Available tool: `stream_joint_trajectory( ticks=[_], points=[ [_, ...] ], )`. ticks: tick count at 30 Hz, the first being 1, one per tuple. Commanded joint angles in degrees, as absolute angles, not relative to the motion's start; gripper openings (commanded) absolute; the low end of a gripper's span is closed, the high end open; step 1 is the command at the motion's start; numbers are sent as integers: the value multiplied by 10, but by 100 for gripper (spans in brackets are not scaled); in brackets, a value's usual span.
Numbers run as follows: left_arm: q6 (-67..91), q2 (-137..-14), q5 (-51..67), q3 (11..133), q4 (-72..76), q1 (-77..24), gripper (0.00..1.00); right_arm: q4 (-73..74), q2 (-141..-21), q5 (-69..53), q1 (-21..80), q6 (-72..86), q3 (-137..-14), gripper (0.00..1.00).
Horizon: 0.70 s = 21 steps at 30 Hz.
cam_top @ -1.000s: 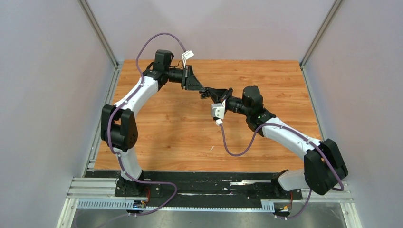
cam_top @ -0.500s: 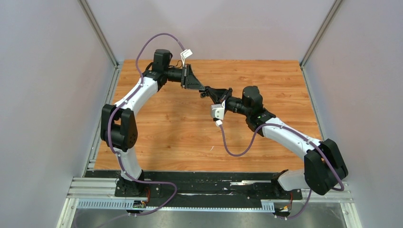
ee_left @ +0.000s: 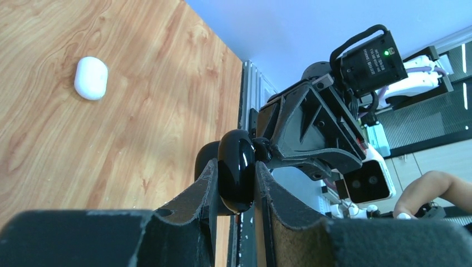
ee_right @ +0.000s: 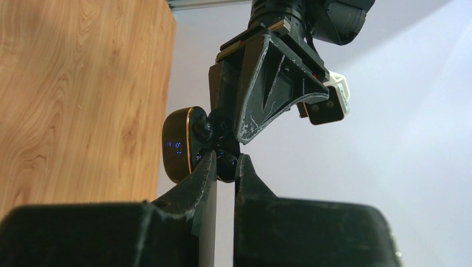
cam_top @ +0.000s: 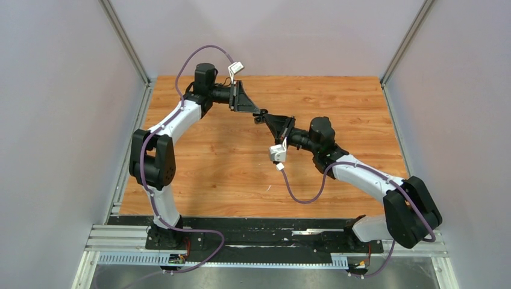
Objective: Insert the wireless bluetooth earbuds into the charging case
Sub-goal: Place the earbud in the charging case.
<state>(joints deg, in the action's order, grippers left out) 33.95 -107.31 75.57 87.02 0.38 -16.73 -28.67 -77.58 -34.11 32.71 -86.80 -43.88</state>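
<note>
My left gripper (ee_left: 235,169) is shut on a glossy black charging case (ee_left: 236,151), held in the air above the far middle of the table. In the right wrist view the case's (ee_right: 177,146) lid stands open, with small blue lights on it. My right gripper (ee_right: 225,158) is shut on a black earbud (ee_right: 226,167), pressed up against the case's open side. From above, the left gripper (cam_top: 255,111) and the right gripper (cam_top: 266,117) meet tip to tip. No other earbuds show.
A white pebble-shaped case (ee_left: 91,78) lies shut on the wooden table (cam_top: 229,168), off to one side of the left gripper. Grey walls with metal rails (cam_top: 123,36) close in the table on the left, right and back.
Both arms shifted slightly while staying tip to tip. The right wrist rolled, so its white camera block swung lower. Both grips are unchanged.
</note>
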Motion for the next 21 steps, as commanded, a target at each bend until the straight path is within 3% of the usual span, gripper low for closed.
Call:
stream_joint_trajectory(
  ticks=[1,8,14,17,21],
  points=[
    [394,-1065,809,875,78,-164,0,-280,-793,-344,325,-891,-433,1],
    [394,-1063,807,872,81,-164,0,-194,-780,-349,326,-877,-458,18],
    [396,-1065,807,872,84,-164,0,-176,-779,-351,326,-857,-476,25],
    [396,-1065,807,872,84,-164,0,-169,-780,-350,325,-852,-483,32],
    [396,-1066,808,872,85,-164,0,-164,-785,-344,326,-828,-502,33]
  ],
)
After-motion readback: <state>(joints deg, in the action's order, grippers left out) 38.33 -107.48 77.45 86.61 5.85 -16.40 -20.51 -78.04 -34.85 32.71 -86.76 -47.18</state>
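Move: The open charging case, held in the left fingers by what looks like its lid, has its body about 1 cm left of the right hand's point, level with it fore and aft and some 2 cm below. The raised lid stands roughly 2 cm ahead of that point and 1 cm above. On the table, the white block lies about 13 cm to the right, 3 cm back and 24 cm below. From the left hand, the case body is 2 cm back, 1 cm right and 2 cm below. Downward by about 1 cm, the right hand eases its tips along the earbud towards the case body, tipping some 5 degrees while its fingers part from nearly shut to about a third open and let go of the earbud. Meanwhile the left hand keeps its pinch on the case and lifts it barely 1 cm to meet them. ##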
